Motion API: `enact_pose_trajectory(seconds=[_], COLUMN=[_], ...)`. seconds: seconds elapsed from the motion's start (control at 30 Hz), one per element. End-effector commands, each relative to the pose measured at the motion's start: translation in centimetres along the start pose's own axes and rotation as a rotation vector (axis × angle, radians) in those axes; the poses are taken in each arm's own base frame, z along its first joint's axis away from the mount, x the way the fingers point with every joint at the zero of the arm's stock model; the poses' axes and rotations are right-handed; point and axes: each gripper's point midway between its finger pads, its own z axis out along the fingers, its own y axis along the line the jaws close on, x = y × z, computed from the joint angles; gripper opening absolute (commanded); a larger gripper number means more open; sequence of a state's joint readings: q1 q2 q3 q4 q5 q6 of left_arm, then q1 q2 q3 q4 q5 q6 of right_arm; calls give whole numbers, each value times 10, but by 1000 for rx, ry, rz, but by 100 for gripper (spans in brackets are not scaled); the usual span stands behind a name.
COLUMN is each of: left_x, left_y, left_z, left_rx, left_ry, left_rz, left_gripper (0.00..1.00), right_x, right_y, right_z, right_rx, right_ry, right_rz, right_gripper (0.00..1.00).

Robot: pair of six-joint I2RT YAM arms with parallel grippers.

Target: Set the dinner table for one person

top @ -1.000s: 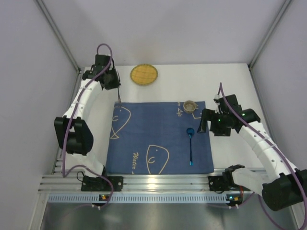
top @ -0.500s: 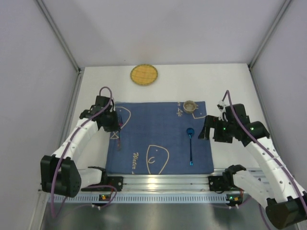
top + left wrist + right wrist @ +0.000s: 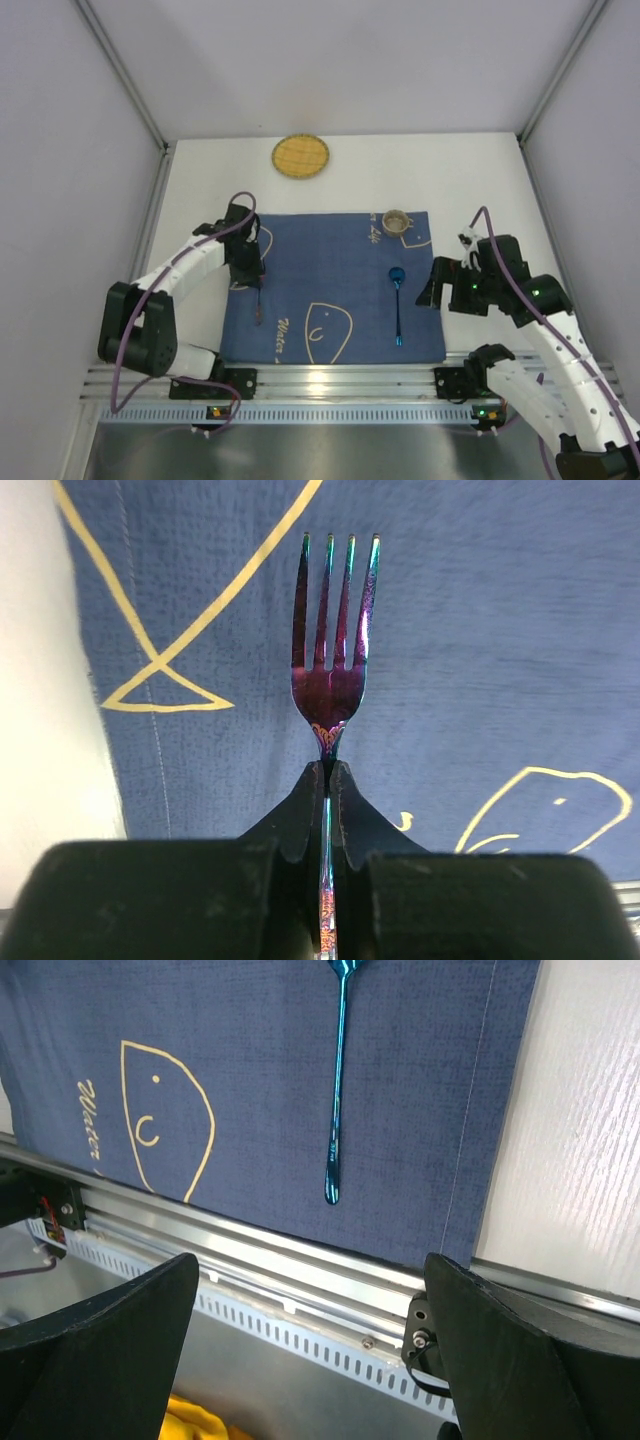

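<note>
The white dinner table (image 3: 480, 180) carries a dark blue placemat (image 3: 330, 275) with pale line drawings. My left gripper (image 3: 252, 272) hovers over the mat's left part, shut on the handle of an iridescent fork (image 3: 259, 310). In the left wrist view the fork (image 3: 335, 630) sticks out past the gripper (image 3: 328, 770), tines forward over the placemat (image 3: 480, 630). A blue spoon (image 3: 398, 305) lies on the mat's right side. My right gripper (image 3: 437, 285) stands open at the mat's right edge, holding nothing. In the right wrist view the spoon (image 3: 340, 1080) lies ahead of the wide-apart fingers (image 3: 100, 1360).
A small metal cup (image 3: 397, 221) stands at the mat's far right corner. A round yellow woven plate (image 3: 300, 156) lies on the table behind the mat. Aluminium rails (image 3: 330, 380) run along the near edge. Grey walls enclose the table on three sides.
My left arm has swung from the back left, near the yellow plate, forward over the mat's left side, carrying the fork. The right arm has drawn back toward the near edge.
</note>
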State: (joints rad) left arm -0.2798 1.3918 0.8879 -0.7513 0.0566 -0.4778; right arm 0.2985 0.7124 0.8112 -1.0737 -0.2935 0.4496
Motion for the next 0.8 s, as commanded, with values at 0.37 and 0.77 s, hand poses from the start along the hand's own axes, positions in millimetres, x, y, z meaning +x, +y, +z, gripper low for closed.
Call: enact_pose_trajectory(seconds=[0.37, 0.77], left_x=[22, 8], left_y=[14, 21], left_z=[0, -14], left_rx=[-101, -176], left_ry=[142, 160], left_rz=[-8, 54], left_gripper=[0, 53], right_x=[12, 2], right_y=[-6, -5], right_z=[4, 19], right_rx=[10, 16], right_ry=[32, 58], right_rz=[1, -6], right_gripper=[97, 98])
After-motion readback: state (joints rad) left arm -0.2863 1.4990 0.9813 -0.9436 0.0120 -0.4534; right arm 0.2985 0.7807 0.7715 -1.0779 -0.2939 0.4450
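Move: My left hand holds the fork at its neck, tines forward. Its laying spot, on the placemat's left strip, is about 3 cm back, 1 cm left and 3 cm below. The embroidered Water fish lies some 12 cm back and 16 cm right of me; the blue spoon is 5 cm back and 33 cm right, the cup 16 cm ahead and 33 cm right. From my right hand that spot is roughly 40 cm left, 7 cm ahead and 13 cm below. I bring the fork back about 3 cm with my left hand, sinking some 2 cm at first onto the placemat's left strip, drifting slightly left as the fingertips tilt back towards my base by 10 degrees. Then I open the fingers to about half, let go of the fork, and begin to rise. My open right hand sinks about 2 cm, touching nothing. ##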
